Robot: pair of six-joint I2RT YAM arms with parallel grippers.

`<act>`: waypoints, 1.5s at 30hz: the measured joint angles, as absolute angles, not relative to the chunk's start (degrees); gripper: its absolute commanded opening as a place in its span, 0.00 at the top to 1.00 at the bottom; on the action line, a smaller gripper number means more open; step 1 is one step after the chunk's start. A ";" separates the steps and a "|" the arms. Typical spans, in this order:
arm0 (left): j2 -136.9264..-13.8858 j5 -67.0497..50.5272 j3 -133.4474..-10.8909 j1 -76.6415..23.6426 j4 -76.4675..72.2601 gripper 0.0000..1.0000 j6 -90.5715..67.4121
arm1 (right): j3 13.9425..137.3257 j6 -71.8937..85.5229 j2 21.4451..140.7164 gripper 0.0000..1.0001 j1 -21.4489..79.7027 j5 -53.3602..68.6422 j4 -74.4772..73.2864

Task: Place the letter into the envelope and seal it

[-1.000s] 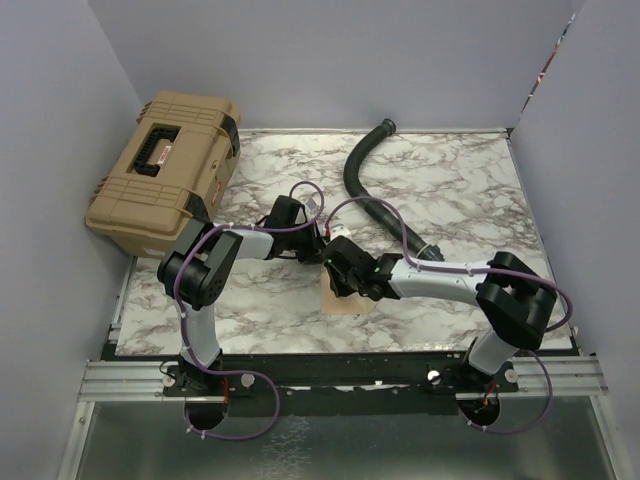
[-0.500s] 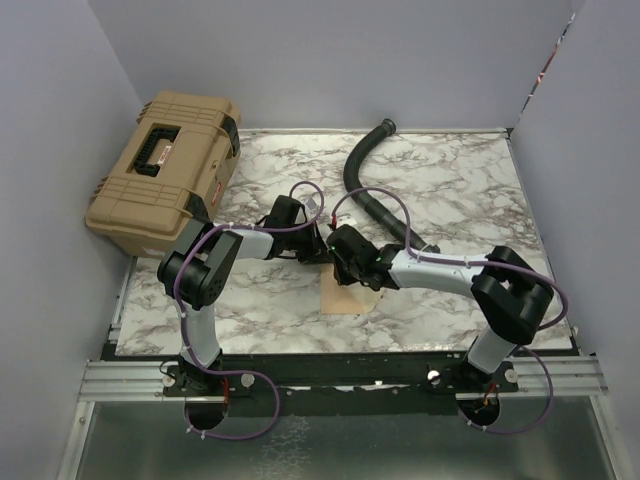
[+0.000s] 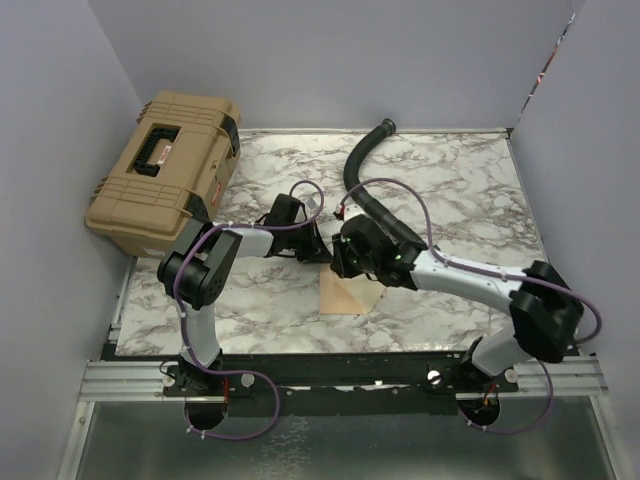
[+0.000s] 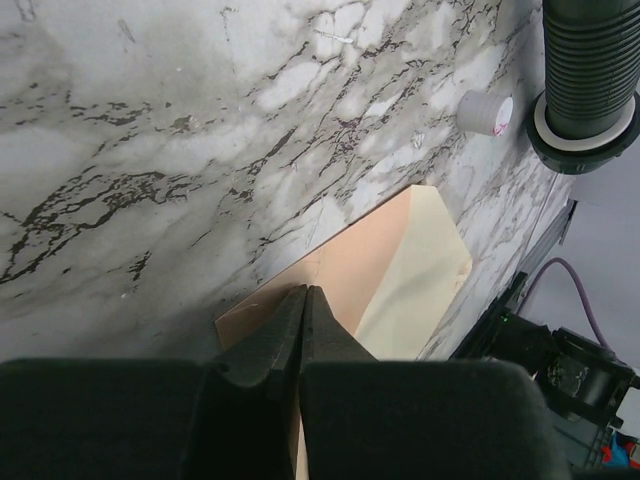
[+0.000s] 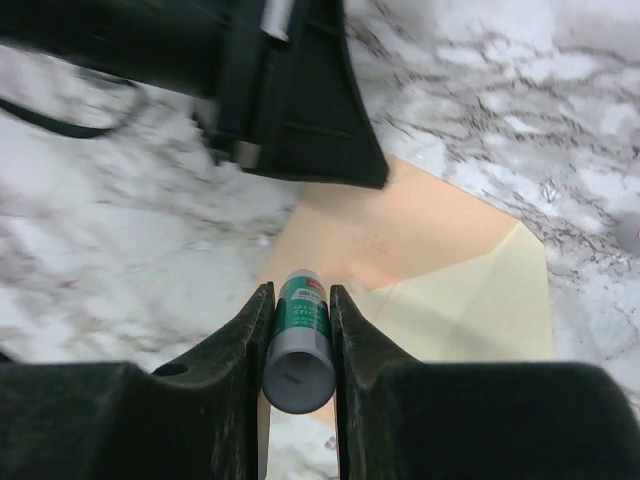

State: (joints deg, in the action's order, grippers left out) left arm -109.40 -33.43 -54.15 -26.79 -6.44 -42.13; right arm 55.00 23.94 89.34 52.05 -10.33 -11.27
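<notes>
The envelope (image 3: 345,293) lies flat on the marble table, its cream inner flap (image 5: 480,300) open beside its brown body (image 5: 400,235). The letter is hidden: no separate sheet shows. My left gripper (image 4: 305,290) is shut, its tips resting on the corner of the envelope (image 4: 350,265); from above the left gripper (image 3: 322,252) sits at the envelope's far edge. My right gripper (image 5: 300,290) is shut on a green-and-grey glue stick (image 5: 300,335), which points down at the brown body just beside the flap. In the top view the right gripper (image 3: 342,262) hangs next to the left one.
A tan toolbox (image 3: 165,170) fills the far left corner. A black ribbed hose (image 3: 365,170) curves across the far middle, its end (image 4: 590,70) close to a small white cap (image 4: 487,112) lying on the marble. Grey walls close in three sides.
The right arm has stretched out and swung its gripper, with the glue stick, farther up over the envelope's far end. The left arm has stayed where it was.
</notes>
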 measured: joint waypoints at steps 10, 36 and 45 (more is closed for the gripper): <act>-107.59 -33.32 -55.88 -26.33 -0.45 0.65 -39.59 | 51.81 24.58 75.59 0.99 43.27 4.25 -6.02; -73.52 -29.32 -57.47 -21.54 -0.01 0.01 -52.07 | 53.65 43.79 78.19 0.99 30.28 40.45 31.29; -69.89 -32.56 -54.08 -21.56 -14.09 0.01 -68.16 | 57.12 48.80 80.77 0.99 30.26 45.69 41.19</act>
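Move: The glue stick is already held in the right fingers, roughly 5 cm to the right of the left hand, 4 cm back and 6 cm higher. The envelope's middle is about 6 cm back and 6 cm right of the left fingertips, just beneath their level; from the right hand it is some 6 cm down, 2 cm back and 1 cm right. A small white cap stands about 10 cm ahead of the right hand, 5 cm right and 6 cm lower. The glue stick, still gripped by the right hand, goes up from over the envelope by some 27 cm, pausing briefly a third of the way, while the wrist swings about 60 degrees so that the fingers aim leftward at the left hand. The left fingers come off the envelope's far left corner, spread wide, and rise about 31 cm, 3 cm leftward, levelling to face the stick. ##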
